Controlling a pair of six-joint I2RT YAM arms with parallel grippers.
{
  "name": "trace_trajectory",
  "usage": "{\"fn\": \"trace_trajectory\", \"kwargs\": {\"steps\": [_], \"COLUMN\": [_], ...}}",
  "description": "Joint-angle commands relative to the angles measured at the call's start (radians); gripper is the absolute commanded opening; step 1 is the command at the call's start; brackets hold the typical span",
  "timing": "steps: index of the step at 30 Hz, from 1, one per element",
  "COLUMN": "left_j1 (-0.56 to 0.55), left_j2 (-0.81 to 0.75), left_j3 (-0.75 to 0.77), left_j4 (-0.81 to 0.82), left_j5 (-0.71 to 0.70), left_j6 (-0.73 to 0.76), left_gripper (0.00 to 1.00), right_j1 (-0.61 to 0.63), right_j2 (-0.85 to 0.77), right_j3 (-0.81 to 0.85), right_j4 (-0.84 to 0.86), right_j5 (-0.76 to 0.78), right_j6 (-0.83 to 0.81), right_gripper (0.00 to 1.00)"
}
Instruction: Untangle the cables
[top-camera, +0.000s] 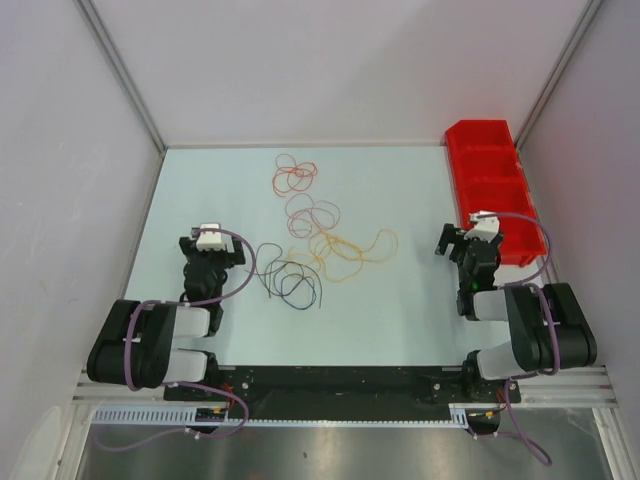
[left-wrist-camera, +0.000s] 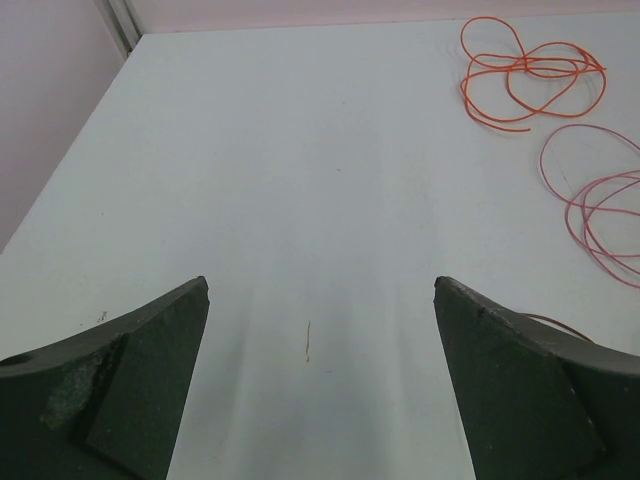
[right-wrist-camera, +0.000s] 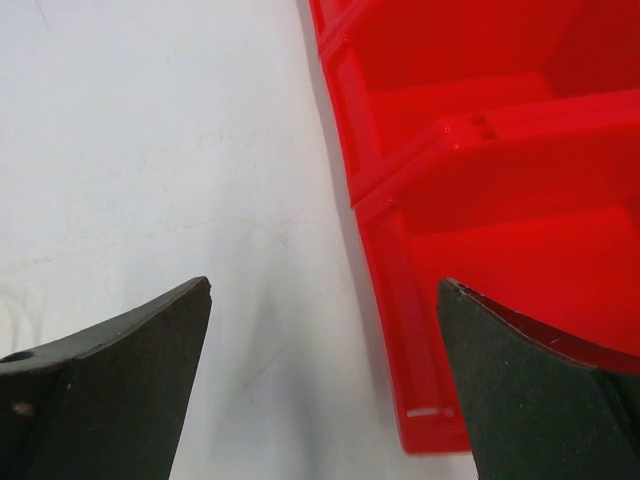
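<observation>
The cables lie in loose loops mid-table: a red-orange one (top-camera: 295, 177) farthest back, a pinkish-brown one (top-camera: 313, 213), an orange-yellow one (top-camera: 352, 248) and a dark blue-black one (top-camera: 290, 281) nearest. The last three overlap one another. My left gripper (top-camera: 210, 250) stands open just left of the dark loops, holding nothing. Its wrist view shows bare table between the fingers (left-wrist-camera: 320, 290), with the red-orange cable (left-wrist-camera: 530, 85) and the pink cable (left-wrist-camera: 600, 205) ahead to the right. My right gripper (top-camera: 465, 245) is open and empty, right of the cables.
A red compartmented bin (top-camera: 495, 190) stands along the right edge. In the right wrist view the bin (right-wrist-camera: 480, 170) lies just ahead of my right gripper (right-wrist-camera: 325, 290), whose right finger overlaps the bin's near corner. White walls enclose the table.
</observation>
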Motion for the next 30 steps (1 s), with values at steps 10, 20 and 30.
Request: {"fn": "trace_trajectory", "kwargs": {"steps": [10, 20, 30], "left_j1": [-0.013, 0.091, 0.079], "left_j2": [-0.144, -0.162, -0.401], "left_j3": [0.073, 0.702, 0.571], "left_j4": [-0.18, -1.622, -1.571], "left_j5": [-0.014, -0.202, 0.065], "left_j6": [0.013, -0.87, -0.725], "left_gripper": [1.0, 1.0, 1.0], "right_j1": [0.253, 0.089, 0.462], "right_j2": [-0.56, -0.481, -0.407], "right_j3": [0.297, 0.329, 0.534], "right_j4": [-0.758, -0.738, -1.174], "right_j5": [0.147, -0.679, -0.282], "right_j6": [0.205, 0.678, 0.517], "right_gripper": [1.0, 1.0, 1.0]}}
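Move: The yellow cable lies about 32 cm to the left of my right hand, roughly level with it and some 8 cm below. The pink cable is about 41 cm left and 11 cm farther out, the dark tangle 47 cm left and 7 cm back, and the red bin's middle 9 cm right and 17 cm ahead. From my left hand the yellow cable is around 34 cm right, level, the dark tangle 18 cm right and 6 cm back. I carry my open right hand about 22 cm left, away from the red bin towards the yellow cable, arching some 18 cm up before sinking partway, drawing back 7 cm and turning to point forward-left. My left hand, also open and empty, hops up about 13 cm and comes back down slightly behind its start, its fingers tipping down and its left side rolling down. ##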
